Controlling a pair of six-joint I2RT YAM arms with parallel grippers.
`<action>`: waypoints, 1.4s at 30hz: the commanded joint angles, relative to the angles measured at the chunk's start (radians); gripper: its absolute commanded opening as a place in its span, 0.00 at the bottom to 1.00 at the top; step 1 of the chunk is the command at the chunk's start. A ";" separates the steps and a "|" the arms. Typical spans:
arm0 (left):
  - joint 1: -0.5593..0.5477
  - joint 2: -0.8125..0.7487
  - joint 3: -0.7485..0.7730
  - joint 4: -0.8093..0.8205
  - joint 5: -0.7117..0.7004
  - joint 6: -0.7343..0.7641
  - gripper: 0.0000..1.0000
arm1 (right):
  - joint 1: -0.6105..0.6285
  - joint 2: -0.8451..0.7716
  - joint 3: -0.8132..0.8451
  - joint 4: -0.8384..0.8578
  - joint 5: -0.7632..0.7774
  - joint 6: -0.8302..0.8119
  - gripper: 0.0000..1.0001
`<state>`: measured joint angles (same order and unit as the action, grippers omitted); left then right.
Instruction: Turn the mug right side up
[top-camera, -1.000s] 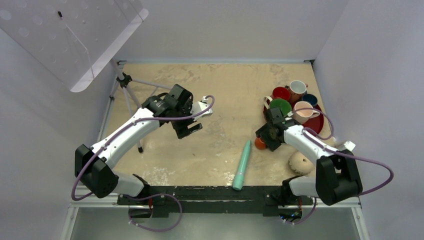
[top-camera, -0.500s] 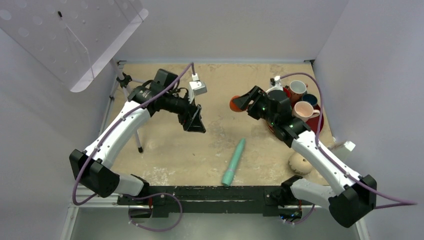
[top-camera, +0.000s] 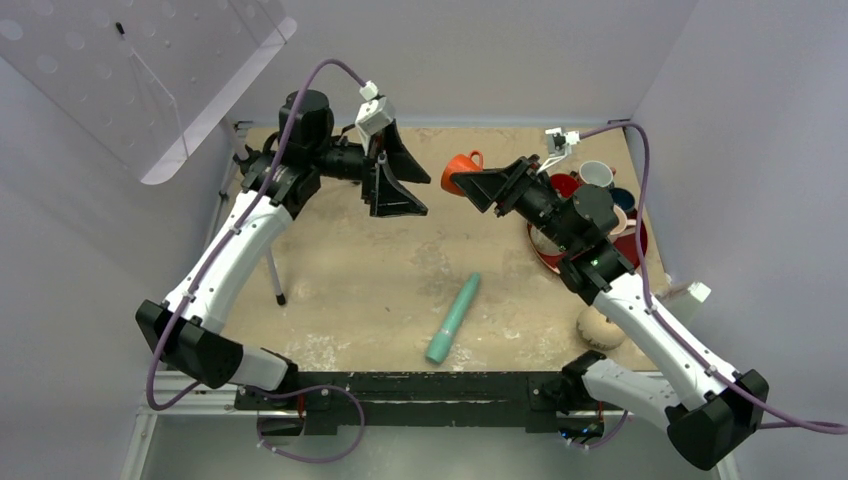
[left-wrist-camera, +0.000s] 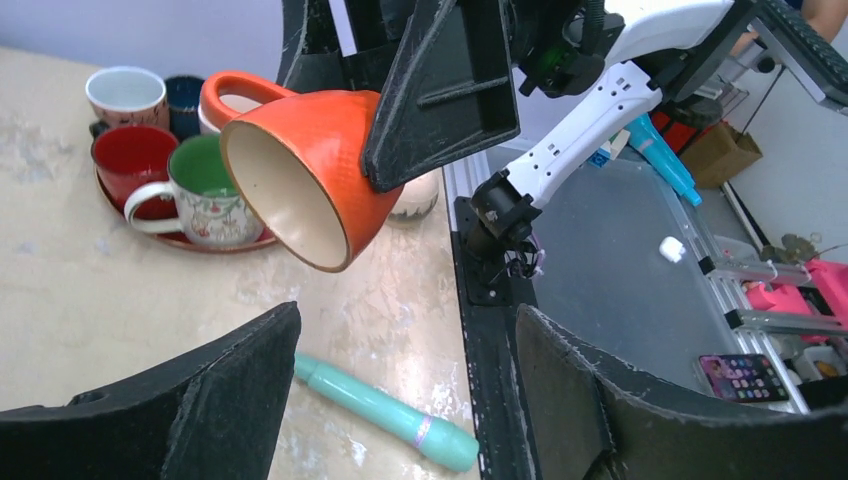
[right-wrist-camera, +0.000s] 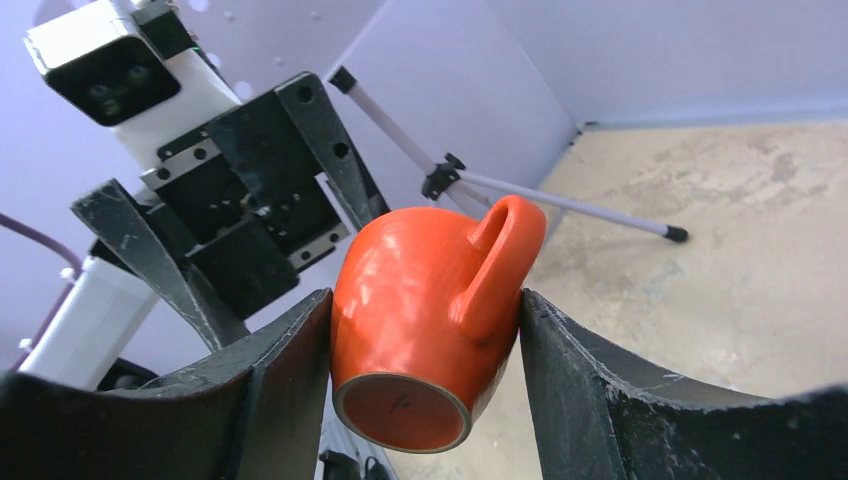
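Observation:
A thing (top-camera: 598, 326), beige and bulbous, sits on the table at the near right beside my right arm, which hides part of it. A pale rounded part of that thing (left-wrist-camera: 422, 197) shows behind a finger in the left wrist view. My right gripper (top-camera: 465, 178) (right-wrist-camera: 425, 300) is raised at the back centre, shut on the mug, an orange cup (top-camera: 460, 163) (right-wrist-camera: 420, 300) held sideways, its cream inside (left-wrist-camera: 285, 195) facing my left gripper. My left gripper (top-camera: 420, 195) (left-wrist-camera: 407, 315) hangs open and holds nothing, a short way from that cup.
A red tray (top-camera: 545, 250) at the right back holds several cups, red, green-lined and white. A teal cylinder (top-camera: 453, 318) (left-wrist-camera: 385, 405) lies on the table near the front. A tripod (top-camera: 262, 200) stands at the left under a clear perforated panel (top-camera: 130, 70).
Both arms rose and swung toward the back centre. The right gripper carried the orange cup up from the table near the tray. The teal cylinder shifted left.

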<state>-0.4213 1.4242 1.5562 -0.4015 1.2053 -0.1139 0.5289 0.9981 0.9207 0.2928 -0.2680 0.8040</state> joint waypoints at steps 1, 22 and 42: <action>-0.043 -0.027 0.022 0.181 0.039 -0.032 0.82 | 0.001 -0.042 0.062 0.170 -0.049 -0.007 0.00; -0.132 0.014 0.014 0.494 -0.005 -0.170 0.48 | 0.006 0.022 0.106 0.298 -0.119 0.047 0.00; -0.157 -0.071 0.120 -0.999 -0.585 1.855 0.00 | 0.005 -0.026 0.339 -0.532 0.188 -0.298 0.99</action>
<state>-0.5465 1.4471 1.7592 -1.0561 0.8921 0.9897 0.5354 0.9451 1.1530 0.0017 -0.2089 0.5972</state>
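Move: Some 8 cm to the left hand's right and 3 cm ahead, about level with it, is the small orange mug, pinched between the right hand's pads with its opening towards the left gripper. Far below on the table the teal bottle lies about 6 cm back and 7 cm right of the left hand, some 37 cm down; the green mug on the tray stands about 25 cm right, 7 cm ahead and 33 cm down. Rising some 5 cm and easing about 4 cm to its right, the open left hand meets the mug and shuts on its rim while the right hand lifts it about 6 cm and draws slightly back. The right fingers then open and that hand backs off about 4 cm to its right; the left sinks some 10 cm with the mug, moving 5 cm left, rolling about 30 degrees and dipping its fingertips. ##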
